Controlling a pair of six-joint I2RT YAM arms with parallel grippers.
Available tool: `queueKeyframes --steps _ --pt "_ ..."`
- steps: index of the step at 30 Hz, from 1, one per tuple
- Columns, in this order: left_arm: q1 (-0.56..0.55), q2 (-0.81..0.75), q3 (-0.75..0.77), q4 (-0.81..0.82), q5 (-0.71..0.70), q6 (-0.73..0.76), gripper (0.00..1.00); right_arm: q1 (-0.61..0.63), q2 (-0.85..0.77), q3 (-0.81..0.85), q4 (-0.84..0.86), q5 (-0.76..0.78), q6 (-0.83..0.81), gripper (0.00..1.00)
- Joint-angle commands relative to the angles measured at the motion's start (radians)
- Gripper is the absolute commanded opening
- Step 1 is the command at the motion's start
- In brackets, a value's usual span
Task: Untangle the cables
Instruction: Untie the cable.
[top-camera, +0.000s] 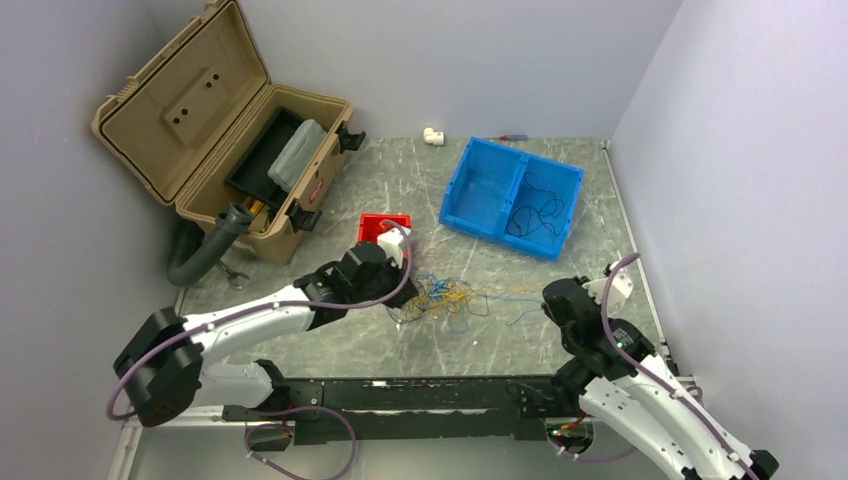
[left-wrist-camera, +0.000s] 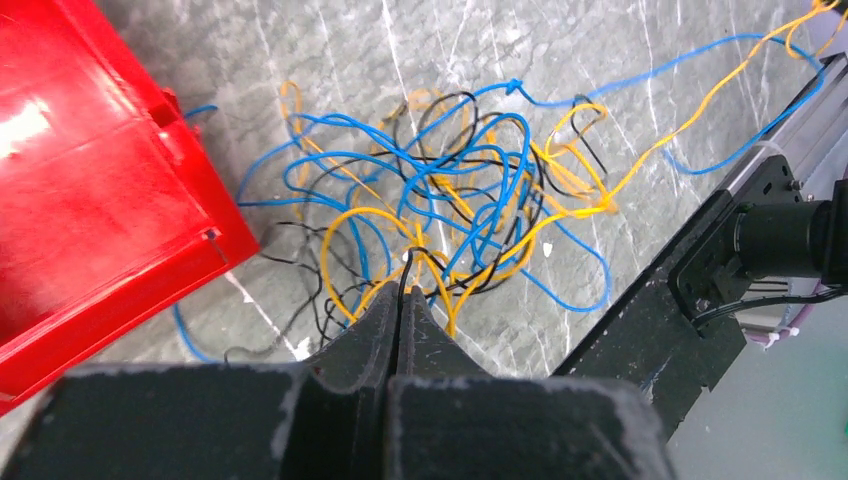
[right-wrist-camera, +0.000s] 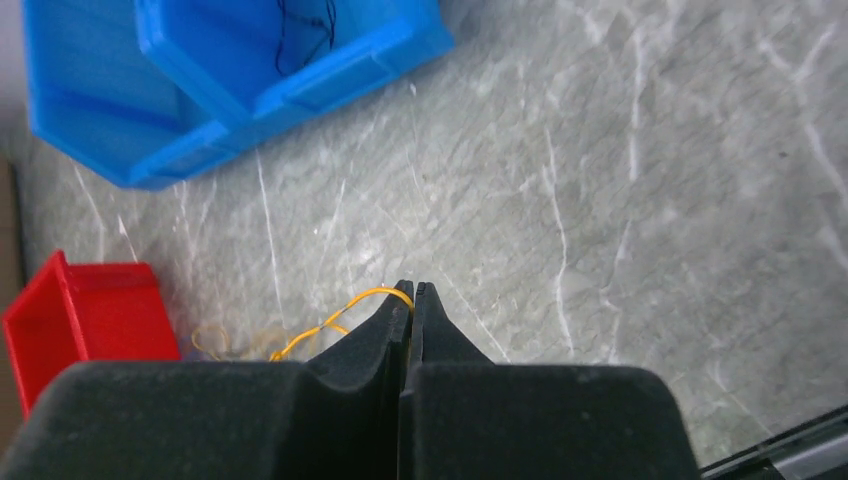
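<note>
The cables (top-camera: 445, 298) lie as a loose tangle of yellow, blue and black strands on the marble table between the two arms. In the left wrist view the tangle (left-wrist-camera: 470, 215) spreads just ahead of my left gripper (left-wrist-camera: 400, 290), which is shut on a black strand (left-wrist-camera: 403, 268) at the tangle's near edge. From above, the left gripper (top-camera: 403, 302) sits at the tangle's left side. My right gripper (top-camera: 550, 292) is to the right of the tangle, shut on a yellow strand (right-wrist-camera: 340, 315) that leads from its tips (right-wrist-camera: 411, 290) back toward the tangle.
A red bin (top-camera: 385, 217) stands just behind the left gripper. A blue two-part bin (top-camera: 458, 192) at the back holds a dark cable (top-camera: 530, 215). An open tan toolbox (top-camera: 230, 150) and a grey hose (top-camera: 205, 250) are at the left. A black rail (top-camera: 400, 390) runs along the near edge.
</note>
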Motion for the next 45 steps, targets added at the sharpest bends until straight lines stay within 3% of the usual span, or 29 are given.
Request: queueKeyframes --steps 1,6,12,29,32,35,38,40,42,45 --pt "0.002 -0.131 0.008 -0.095 -0.119 0.045 0.0 -0.002 -0.014 0.118 -0.168 0.173 0.074 0.0" --pt "0.002 -0.294 0.017 -0.2 -0.264 0.072 0.0 -0.002 -0.024 0.168 -0.232 0.251 0.116 0.0" --pt "0.002 -0.428 0.004 -0.241 -0.335 0.081 0.0 -0.002 -0.058 0.191 -0.242 0.282 0.106 0.0" --pt "0.002 -0.48 0.011 -0.265 -0.366 0.081 0.0 -0.002 -0.126 0.146 -0.111 0.204 -0.048 0.0" --pt "0.002 -0.487 0.011 -0.256 -0.34 0.092 0.0 -0.003 -0.118 0.131 -0.046 0.146 -0.126 0.0" --pt "0.002 -0.484 0.01 -0.222 -0.257 0.122 0.0 -0.002 -0.115 0.102 0.108 -0.014 -0.318 0.0" --pt "0.002 -0.475 0.008 -0.18 -0.172 0.148 0.0 -0.002 -0.13 0.069 0.262 -0.187 -0.462 0.16" --pt "0.002 -0.468 0.007 -0.145 -0.114 0.161 0.0 -0.002 -0.138 0.053 0.335 -0.285 -0.515 0.43" --pt "0.002 -0.458 0.008 -0.115 -0.057 0.171 0.0 -0.002 -0.137 0.038 0.402 -0.381 -0.57 0.63" --pt "0.001 -0.44 0.007 -0.069 0.023 0.176 0.0 -0.003 -0.11 0.019 0.529 -0.58 -0.638 0.71"
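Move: The left hand, pinching a black cable, has the middle of the cable tangle about 7 cm to its right, 2 cm ahead and roughly 10 cm below; the red bin stands some 12 cm ahead and 5 cm to its left. The right hand holds a yellow strand running back to that tangle, about 23 cm to its left, level with it fore and aft and some 11 cm lower, with the blue bin about 24 cm ahead and 7 cm left. Still pinching the black and yellow strands, the hands pull apart: the left rises about 9 cm and draws some 8 cm left, tipping its fingers up, while the right goes up 6 cm and 5 cm right. Then the right hand swings back left towards the tangle about 10 cm, turning counter-clockwise some 35 degrees, opens wide and lets go of the yellow; the left keeps its grip, easing about 3 cm right. ##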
